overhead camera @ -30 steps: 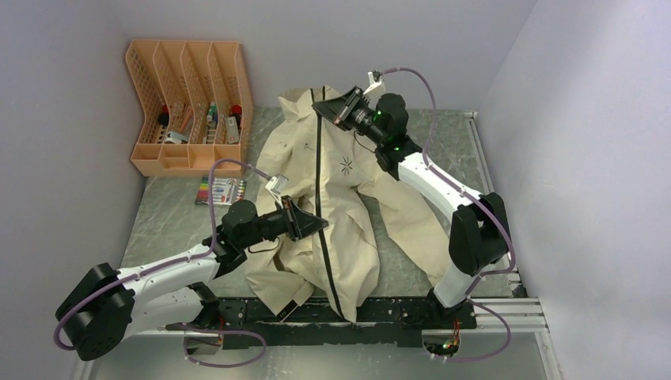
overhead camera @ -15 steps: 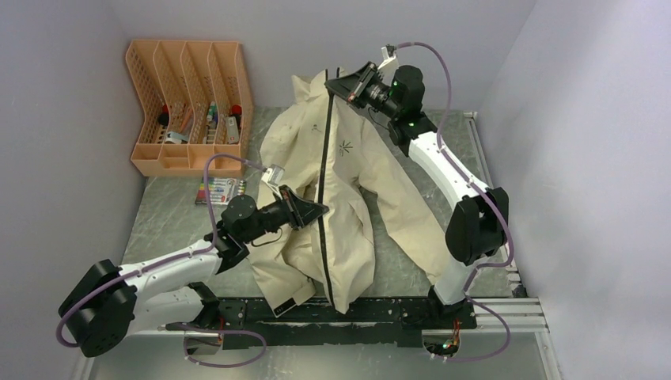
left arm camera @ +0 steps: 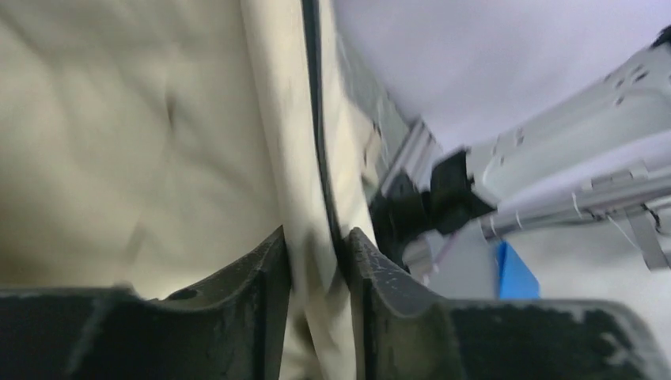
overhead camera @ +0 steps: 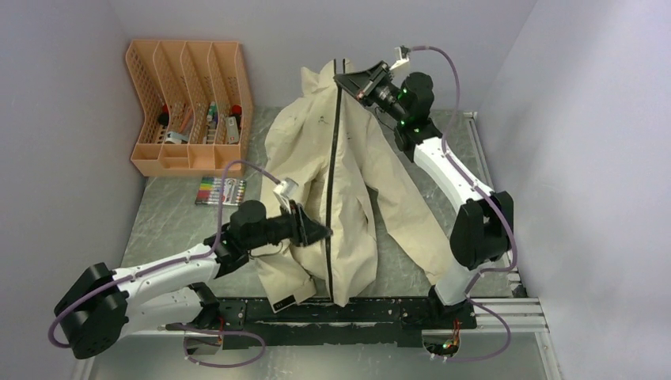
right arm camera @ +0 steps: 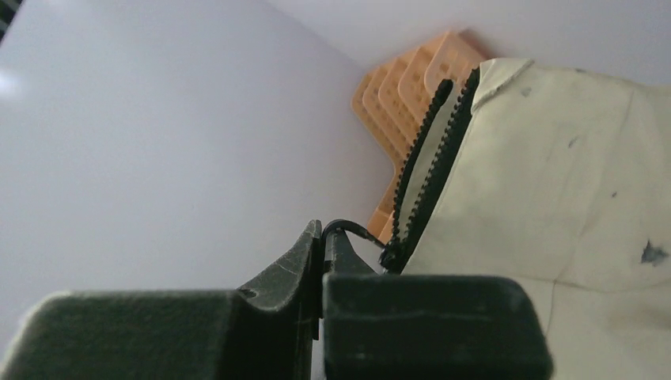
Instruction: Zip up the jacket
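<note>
The beige jacket (overhead camera: 360, 186) hangs stretched from its collar down to the table's near edge, and its dark zipper (overhead camera: 332, 174) runs straight down the front. My right gripper (overhead camera: 346, 79) is raised at the collar, shut on the zipper pull (right arm camera: 348, 228). Just above the pull the two rows of teeth (right arm camera: 431, 134) still stand apart. My left gripper (overhead camera: 326, 233) is low on the jacket's front at the zipper. Its fingers (left arm camera: 273, 261) stand slightly apart, with a fold of jacket (left arm camera: 142, 134) and the zipper line lying loosely between them.
An orange desk organiser (overhead camera: 190, 103) with small items stands at the back left. A pack of markers (overhead camera: 220, 191) lies in front of it. A black rail (overhead camera: 396, 310) runs along the near edge under the jacket's hem. Walls close in at the back, left and right.
My right gripper rose up and back with the pull, lifting the collar and straightening the zipper. My left gripper slid slightly right and nearer, and its jaws parted from shut.
</note>
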Controlling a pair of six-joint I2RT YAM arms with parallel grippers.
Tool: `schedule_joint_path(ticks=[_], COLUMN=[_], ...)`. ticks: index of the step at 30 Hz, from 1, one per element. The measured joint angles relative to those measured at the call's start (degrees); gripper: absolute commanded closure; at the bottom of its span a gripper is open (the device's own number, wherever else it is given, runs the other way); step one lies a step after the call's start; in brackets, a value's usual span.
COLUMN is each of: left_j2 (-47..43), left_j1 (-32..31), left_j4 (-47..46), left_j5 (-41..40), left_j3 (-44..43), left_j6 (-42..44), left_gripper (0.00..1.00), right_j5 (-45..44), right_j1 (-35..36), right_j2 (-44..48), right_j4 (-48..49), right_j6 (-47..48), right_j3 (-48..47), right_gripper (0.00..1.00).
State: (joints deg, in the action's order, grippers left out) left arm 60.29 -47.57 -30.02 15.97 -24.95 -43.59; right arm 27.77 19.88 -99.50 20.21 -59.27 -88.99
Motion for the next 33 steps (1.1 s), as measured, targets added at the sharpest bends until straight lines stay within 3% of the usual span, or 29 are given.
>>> schedule_joint_path(ticks=[2, 3, 8, 14, 24, 33], left_j2=[-0.7, -1.1, -2.4, -3.5, -0.6, 1.6], left_j1=[-1.7, -2.4, -3.0, -2.9, -2.4, 3.3], left_j4=[5.8, 10.2, 27.6, 37.6, 40.6, 38.1], left_j5=[1.2, 1.3, -2.9, -12.4, -23.7, -21.6], left_j3=[-0.1, -0.7, -10.0, -25.7, -31.9, -32.8], left_j6=[1.0, 1.7, 5.9, 11.2, 20.5, 25.5], left_gripper=[0.31, 0.27, 0.23, 0.17, 0.15, 0.18], right_j5=[-2.6, -3.4, -5.8, -6.2, -5.0, -1.5], right_j1=[-0.5, -0.5, 1.2, 6.0, 10.7, 11.1], right_j2=[2.1, 3.2, 8.7, 13.4, 22.8, 29.3], right_j4=[5.4, 7.5, 14.9, 16.8, 14.9, 11.6], right_j6=[-1.0, -1.4, -2.9, -2.0, 1.0, 2.6], right_j3=[4.8, 7.0, 17.3, 22.8, 28.7, 32.2], right_gripper=[1.0, 1.0, 1.0, 1.0, 1.0, 1.0])
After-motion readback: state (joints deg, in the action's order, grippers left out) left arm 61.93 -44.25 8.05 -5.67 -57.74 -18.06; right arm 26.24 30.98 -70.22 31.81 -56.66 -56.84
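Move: The left hand, its fingers starting to part, is still around the zip edge low on the jacket; the zip slider it heads for lies about 28 cm ahead, 3 cm right and 18 cm higher, with the zip's bottom end some 16 cm back and 12 below. The right hand grips the slider's pull cord, the slider 3 cm under and barely ahead of its fingers; the collar end of the zip is roughly 6 cm ahead, 2 right, at finger height. The left hand lets go of the zip edge as its fingers open wide, dips briefly back and down about 3 cm, then climbs and reaches forward towards the slider, ending some 10 cm higher and 9 forward with a smaller shift left, its fingers swinging counter-clockwise and tipping down. Meanwhile the right hand, fingers still shut on the pull cord, jogs slightly right and then draws about 18 cm straight back at nearly constant height, bringing the slider and jacket top towards the left hand. ##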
